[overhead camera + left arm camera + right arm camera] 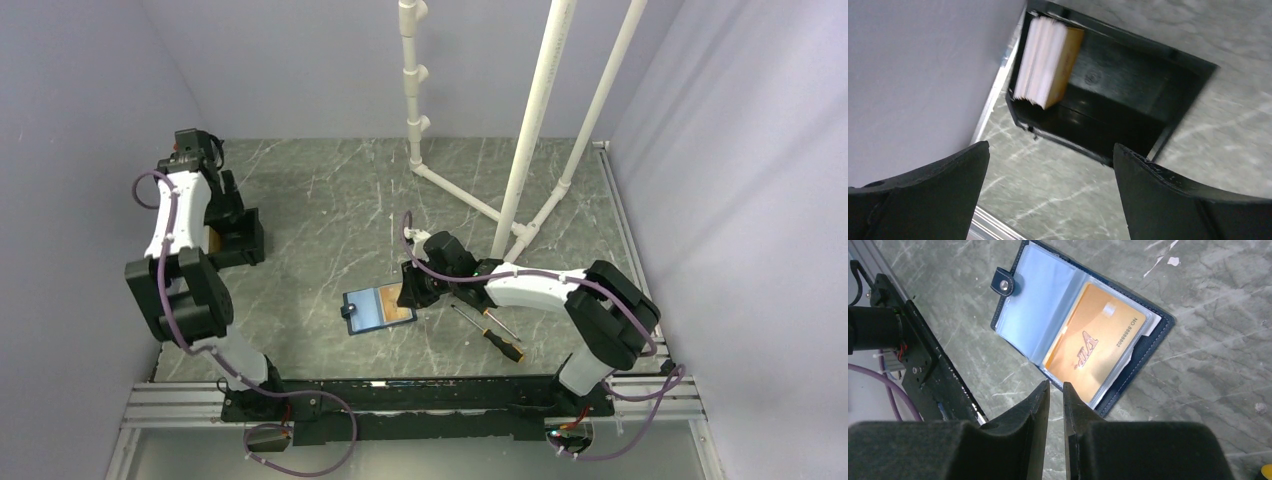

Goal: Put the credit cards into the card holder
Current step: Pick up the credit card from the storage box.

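The navy card holder (372, 308) (1033, 310) lies open on the table, its clasp tab to the left. One orange credit card (1093, 347) (403, 314) sits in its right clear sleeve. My right gripper (1055, 385) (410, 290) hovers at the holder's right edge, its jaws a slim gap apart with nothing between them. A stack of credit cards (1045, 62) stands on edge in a black box (1128, 100) (238, 240) by the left wall. My left gripper (1050, 150) (225, 195) hangs wide open above the table just short of that box, holding nothing.
Two orange-handled screwdrivers (505, 345) lie just right of the holder, beneath the right arm. White PVC pipes (530, 130) rise from the back middle of the table. The left wall (923, 75) runs close beside the box. A rail (400, 390) runs along the near edge.
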Tool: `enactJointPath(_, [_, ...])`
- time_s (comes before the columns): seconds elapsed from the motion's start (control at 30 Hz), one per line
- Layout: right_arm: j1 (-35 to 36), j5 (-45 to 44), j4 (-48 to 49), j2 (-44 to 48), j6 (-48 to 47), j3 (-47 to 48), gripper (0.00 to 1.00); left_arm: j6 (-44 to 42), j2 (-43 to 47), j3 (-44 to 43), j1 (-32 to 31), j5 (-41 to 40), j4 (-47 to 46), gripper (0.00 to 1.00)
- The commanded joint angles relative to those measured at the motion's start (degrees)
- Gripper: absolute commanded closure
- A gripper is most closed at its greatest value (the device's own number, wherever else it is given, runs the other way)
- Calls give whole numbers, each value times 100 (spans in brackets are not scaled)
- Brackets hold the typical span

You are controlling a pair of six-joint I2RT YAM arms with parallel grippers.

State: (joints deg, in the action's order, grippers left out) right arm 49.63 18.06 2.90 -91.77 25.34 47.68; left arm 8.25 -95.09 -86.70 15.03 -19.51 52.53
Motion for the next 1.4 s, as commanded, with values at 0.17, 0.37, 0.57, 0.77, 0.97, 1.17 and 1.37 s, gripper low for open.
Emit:
enactJointPath(0.17, [-27, 250, 423, 308, 106, -136, 81, -932, -1203, -530, 448, -275, -327, 6])
enactJointPath(0.37, [-32, 215, 396, 344, 86, -136, 81, -865, -1958, -664, 510, -589, -348, 14])
enactJointPath(0.57, [-54, 280, 430, 250, 119, -127, 81, -861, -2181, -686, 527, -728, -386, 20])
enactJointPath(0.77, [-71, 301, 432, 178, 120, -110, 81, -862, -2259, -732, 570, -888, -403, 30])
enactJointPath(0.97, [-85, 336, 457, 143, 129, -110, 81, -860, -2373, -872, 597, -1009, -358, 40])
enactJointPath(1.17, [-93, 346, 457, 111, 138, -101, 81, -861, -2343, -980, 596, -936, -262, 47])
enactJointPath(1.37, [-93, 371, 486, 114, 153, -118, 81, -860, -2240, -928, 595, -839, -268, 52])
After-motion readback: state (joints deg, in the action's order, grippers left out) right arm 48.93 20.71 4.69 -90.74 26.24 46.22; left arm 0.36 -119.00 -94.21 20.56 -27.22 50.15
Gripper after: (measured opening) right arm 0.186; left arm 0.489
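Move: The stack of upright credit cards, in the left end of the black storage box, lies about 6 cm left and 1 cm ahead of the wide-open left hand, some 12 cm below. Its rightmost card, the orange one, is about 2 cm right of the stack's middle, and the middle of the box about 6 cm right of it, both level with it fore and aft. From the right hand the stack is about 51 cm left, 14 cm ahead and 5 cm lower. The card stack is straddled by the left hand, which comes down about 11 cm into the storage box while going some 7 cm left, its fingers tipping about 20 degrees nearer to straight down. Once low, it eases its last centimetre or two leftward and then stays, the fingers closing from wide open to about half, one on each side of the stack. ##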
